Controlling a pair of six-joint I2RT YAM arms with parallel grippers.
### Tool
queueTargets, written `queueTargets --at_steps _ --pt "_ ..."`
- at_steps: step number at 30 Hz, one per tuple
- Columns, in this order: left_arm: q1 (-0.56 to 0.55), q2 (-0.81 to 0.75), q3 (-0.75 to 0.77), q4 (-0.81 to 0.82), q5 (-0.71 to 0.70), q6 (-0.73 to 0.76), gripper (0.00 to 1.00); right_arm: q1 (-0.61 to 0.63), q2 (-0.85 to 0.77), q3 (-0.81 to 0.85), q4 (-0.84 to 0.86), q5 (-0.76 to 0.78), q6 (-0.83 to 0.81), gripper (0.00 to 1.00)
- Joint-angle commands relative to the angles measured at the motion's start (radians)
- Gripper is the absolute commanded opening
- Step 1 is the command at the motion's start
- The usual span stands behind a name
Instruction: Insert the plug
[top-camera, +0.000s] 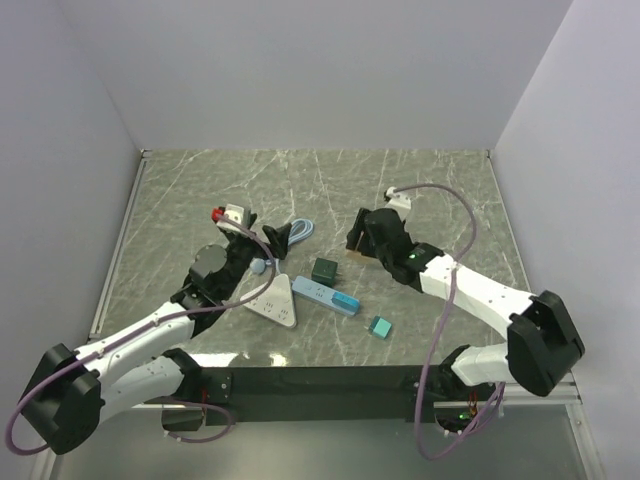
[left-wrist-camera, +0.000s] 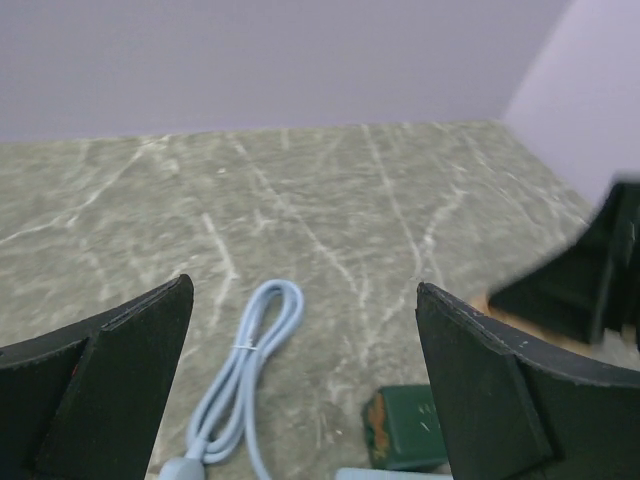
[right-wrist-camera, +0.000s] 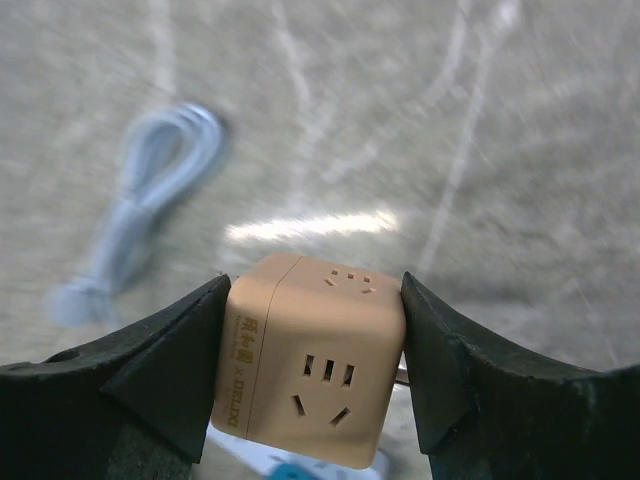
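My right gripper (right-wrist-camera: 315, 283) is shut on a tan cube socket (right-wrist-camera: 310, 375) and holds it above the table; in the top view this gripper (top-camera: 356, 238) is right of centre. A coiled light-blue cable (left-wrist-camera: 245, 375) lies on the marble, its plug end (left-wrist-camera: 180, 465) at the bottom edge of the left wrist view. The cable also shows in the top view (top-camera: 300, 232) and, blurred, in the right wrist view (right-wrist-camera: 150, 215). My left gripper (left-wrist-camera: 302, 288) is open and empty above the cable; in the top view it (top-camera: 274, 240) is just left of the coil.
A dark green cube (top-camera: 324, 270) sits mid-table, also seen in the left wrist view (left-wrist-camera: 405, 428). A white triangular power strip (top-camera: 275, 300), a white-and-blue strip (top-camera: 327, 293) and a small teal block (top-camera: 379, 326) lie nearer the arms. White walls enclose the table.
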Motion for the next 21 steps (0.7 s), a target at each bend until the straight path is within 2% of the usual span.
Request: queueTargets --at_steps 1,7,10,16,21 --pt "-0.034 -0.028 -0.02 0.118 0.121 0.038 0.99 -0.015 -0.076 0.074 0.092 -0.04 0.003 0.0" --pt "-0.081 0.011 -0.007 0.199 0.242 -0.007 0.99 -0.019 -0.139 0.061 0.27 -0.208 0.108 0.0" --pt "-0.121 0.065 0.022 0.233 0.236 -0.036 0.99 -0.017 -0.157 0.028 0.374 -0.28 0.18 0.0" --pt "-0.195 0.151 0.06 0.295 0.169 -0.082 0.99 0.0 -0.193 -0.039 0.513 -0.285 0.272 0.0" --pt "-0.216 0.173 0.049 0.391 0.152 -0.14 1.0 0.021 -0.196 -0.053 0.53 -0.264 0.282 0.0"
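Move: The orange plug is already in the right gripper, clear of the table; the open left fingers it is being carried towards are about 18 cm to the right hand's left, 1 cm back and 11 cm above. The green plug is some 9 cm left, 2 cm back and 9 cm below the right hand, the blue power strip 8 cm left, 8 cm back and 10 cm below. From the left hand, the orange plug lies about 18 cm right, 1 cm ahead, 11 cm lower. Upward, about 13 cm, and then increasingly leftward too, the right hand carries the orange plug towards the open left gripper, keeping its grip while the wrist rolls its left side up some 35 degrees and the fingers tip up. The left hand, fingers still wide open, comes right about 10 cm and back about 5, turning clockwise to face the plug. ##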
